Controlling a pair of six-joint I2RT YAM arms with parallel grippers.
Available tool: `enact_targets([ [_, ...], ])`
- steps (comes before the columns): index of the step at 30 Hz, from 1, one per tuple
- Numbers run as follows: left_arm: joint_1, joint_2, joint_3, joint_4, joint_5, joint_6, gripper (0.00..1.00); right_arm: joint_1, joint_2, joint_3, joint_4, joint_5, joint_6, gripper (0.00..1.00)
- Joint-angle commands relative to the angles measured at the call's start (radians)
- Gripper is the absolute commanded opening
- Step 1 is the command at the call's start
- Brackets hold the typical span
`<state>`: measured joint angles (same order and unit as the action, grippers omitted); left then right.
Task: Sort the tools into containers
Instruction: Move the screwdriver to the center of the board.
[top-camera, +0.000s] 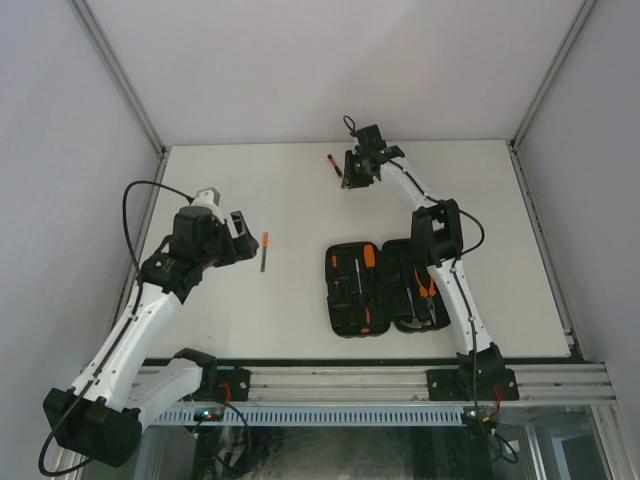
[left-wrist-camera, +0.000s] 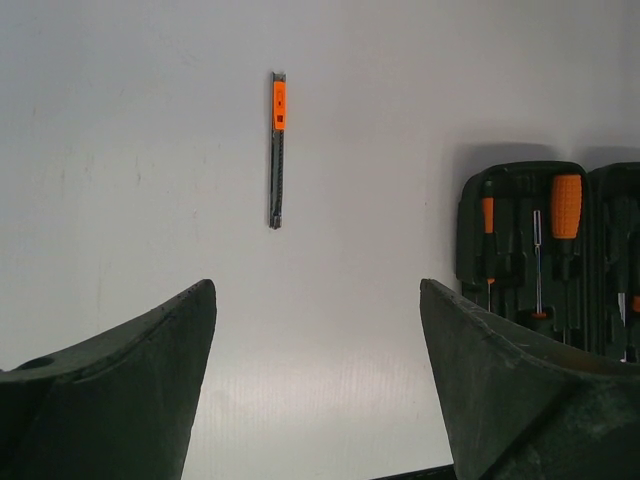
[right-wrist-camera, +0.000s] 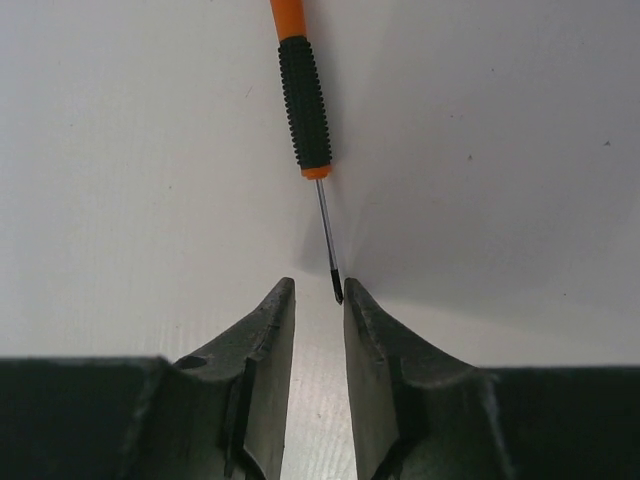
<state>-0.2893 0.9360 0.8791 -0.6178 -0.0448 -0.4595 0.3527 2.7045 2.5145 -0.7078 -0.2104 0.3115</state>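
Observation:
A small screwdriver (right-wrist-camera: 305, 105) with an orange-and-black handle lies on the white table at the far middle (top-camera: 333, 163). Its tip reaches between the fingertips of my right gripper (right-wrist-camera: 318, 285), close to the right finger. The jaws stand narrowly apart, with a gap still showing. A thin grey tool with an orange grip (left-wrist-camera: 277, 150) lies left of centre (top-camera: 264, 251). My left gripper (left-wrist-camera: 316, 285) hovers wide open short of it, holding nothing. The black case (top-camera: 332, 290) lies open in front, with screwdrivers (top-camera: 366, 260) and pliers (top-camera: 428, 290) in its slots.
The case's left half (left-wrist-camera: 470, 230) shows at the right of the left wrist view. Grey walls with metal posts close the table at the left, right and far sides. An aluminium rail (top-camera: 330, 385) with the arm bases runs along the near edge.

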Motion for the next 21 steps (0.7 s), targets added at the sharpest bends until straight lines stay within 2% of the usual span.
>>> enact_targets([
  [1, 0.014, 0.000, -0.013, 0.031, 0.019, 0.005, 0.86, -0.006, 0.022, 0.038, -0.007, -0.004, 0.037, 0.23],
  [13, 0.021, 0.005, -0.012, 0.032, 0.033, 0.005, 0.85, -0.001, 0.014, 0.036, -0.029, 0.032, 0.022, 0.01],
  [21, 0.027, 0.011, -0.014, 0.033, 0.045, 0.005, 0.85, 0.010, -0.040, -0.046, -0.007, 0.042, -0.020, 0.00],
])
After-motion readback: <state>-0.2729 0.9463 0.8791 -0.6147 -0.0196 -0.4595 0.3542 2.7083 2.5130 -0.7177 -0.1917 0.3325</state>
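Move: The right hand is low over the blade tip of the screwdriver. The screwdriver's middle lies about 5 cm ahead, 3 cm to the left and roughly 1 cm below, with the handle pointing away. The utility knife lies some 20 cm back and 20 cm left of this hand, the open tool case about 29 cm back and 9 cm right, both near table height. From the left hand the screwdriver is about 35 cm ahead, 18 cm right and 18 cm below. The right fingertips pinch the very end of the screwdriver's thin shaft, closing from roughly a third open until they are fully shut on it. The hand otherwise stays almost in place, sinking barely half a centimetre towards the board, fingers still slanting down and forward-left. ##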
